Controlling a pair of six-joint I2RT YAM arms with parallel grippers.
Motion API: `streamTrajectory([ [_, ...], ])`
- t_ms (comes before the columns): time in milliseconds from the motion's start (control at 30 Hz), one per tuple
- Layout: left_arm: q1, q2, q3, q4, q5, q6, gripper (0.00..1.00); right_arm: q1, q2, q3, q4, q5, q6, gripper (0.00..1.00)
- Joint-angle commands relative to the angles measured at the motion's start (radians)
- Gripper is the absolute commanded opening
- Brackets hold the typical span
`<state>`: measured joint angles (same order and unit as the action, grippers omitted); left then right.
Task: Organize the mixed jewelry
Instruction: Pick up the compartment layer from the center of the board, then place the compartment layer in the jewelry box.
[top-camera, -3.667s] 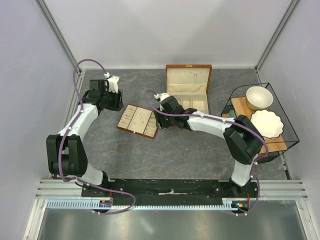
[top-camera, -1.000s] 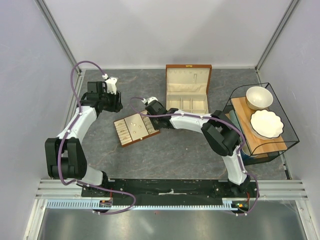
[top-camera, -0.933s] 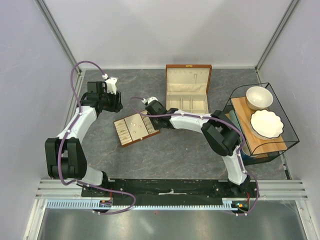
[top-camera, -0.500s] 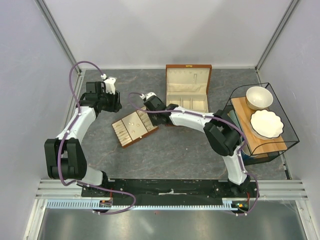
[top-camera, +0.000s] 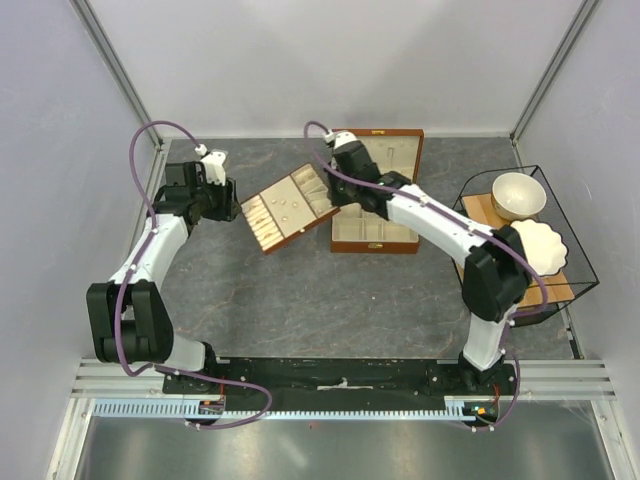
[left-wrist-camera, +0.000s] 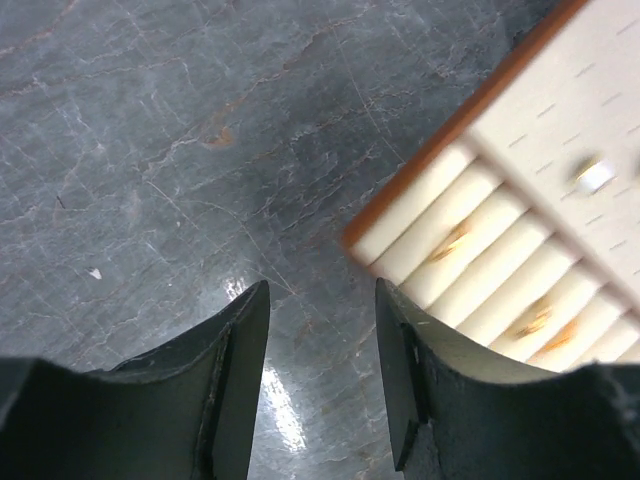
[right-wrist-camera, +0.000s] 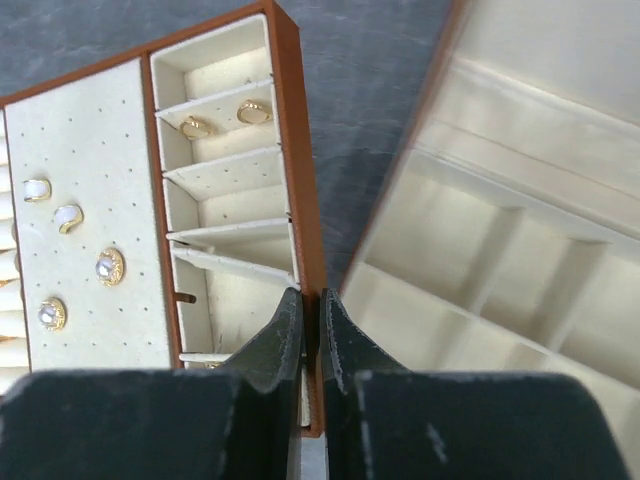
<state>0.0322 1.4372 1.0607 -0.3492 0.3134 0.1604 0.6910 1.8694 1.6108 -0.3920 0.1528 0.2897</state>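
The mixed jewelry lies in a brown-rimmed cream tray (top-camera: 290, 205). In the right wrist view, gold rings (right-wrist-camera: 195, 127) sit in an end compartment and pearl studs (right-wrist-camera: 108, 266) on the dotted pad. My right gripper (right-wrist-camera: 311, 300) is shut on the tray's brown rim (right-wrist-camera: 295, 150) and holds it off the table, next to the open wooden box (top-camera: 375, 190). My left gripper (left-wrist-camera: 322, 300) hangs open over bare stone, just beside the tray's ring-roll corner (left-wrist-camera: 470, 215), holding nothing. A small pale stud (left-wrist-camera: 596, 175) shows there too.
The box's cream compartments (right-wrist-camera: 520, 230) lie right of the held rim. A black wire basket (top-camera: 575, 250) at the right edge holds a bowl (top-camera: 518, 195), a scalloped plate (top-camera: 535, 245) and a wooden board. Grey stone table (top-camera: 330, 290) spreads in front.
My right gripper, shut on the tray's rim, has swung the tray back and to the right, up against the open box. The left arm has shifted slightly back; its jaws stay open.
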Motion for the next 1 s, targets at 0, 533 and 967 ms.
streamTrajectory([
  [0, 0.005, -0.023, 0.005, 0.023, 0.012, -0.009, 0.54, -0.108, -0.163, -0.090, 0.041, 0.013, 0.022, 0.00],
  [533, -0.002, -0.063, 0.061, 0.096, 0.180, -0.078, 0.54, -0.358, -0.366, -0.388, -0.013, -0.016, -0.015, 0.00],
  [967, -0.081, -0.021, 0.104, 0.130, 0.219, -0.128, 0.53, -0.424, -0.363, -0.437, 0.012, 0.004, -0.031, 0.00],
])
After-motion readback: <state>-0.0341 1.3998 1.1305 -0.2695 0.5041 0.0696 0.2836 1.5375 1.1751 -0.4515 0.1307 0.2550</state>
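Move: The right hand already holds the compartment layer by its right rim, with the layer's middle about 11 cm to its left and roughly level with it. The open jewelry box it is being taken to lies some 12 cm right of this hand, 4 cm ahead and 14 cm below, its raised lid about 16 cm ahead, 13 cm right and 5 cm lower. From the left hand that box is roughly 37 cm right, 4 cm ahead and 12 cm down. Keeping its pinch on the layer's rim, the right hand sweeps about 18 cm to the right towards the jewelry box, rising a couple of centimetres and swinging clockwise some 20 degrees, which brings the layer nearly square with the box; it then sinks about 6 cm and draws back about 4 cm, tips the fingers a little farther down and creeps the last few centimetres right. The empty left hand stays half open as it rises and shifts right, about 6 cm each, turning slightly clockwise. ##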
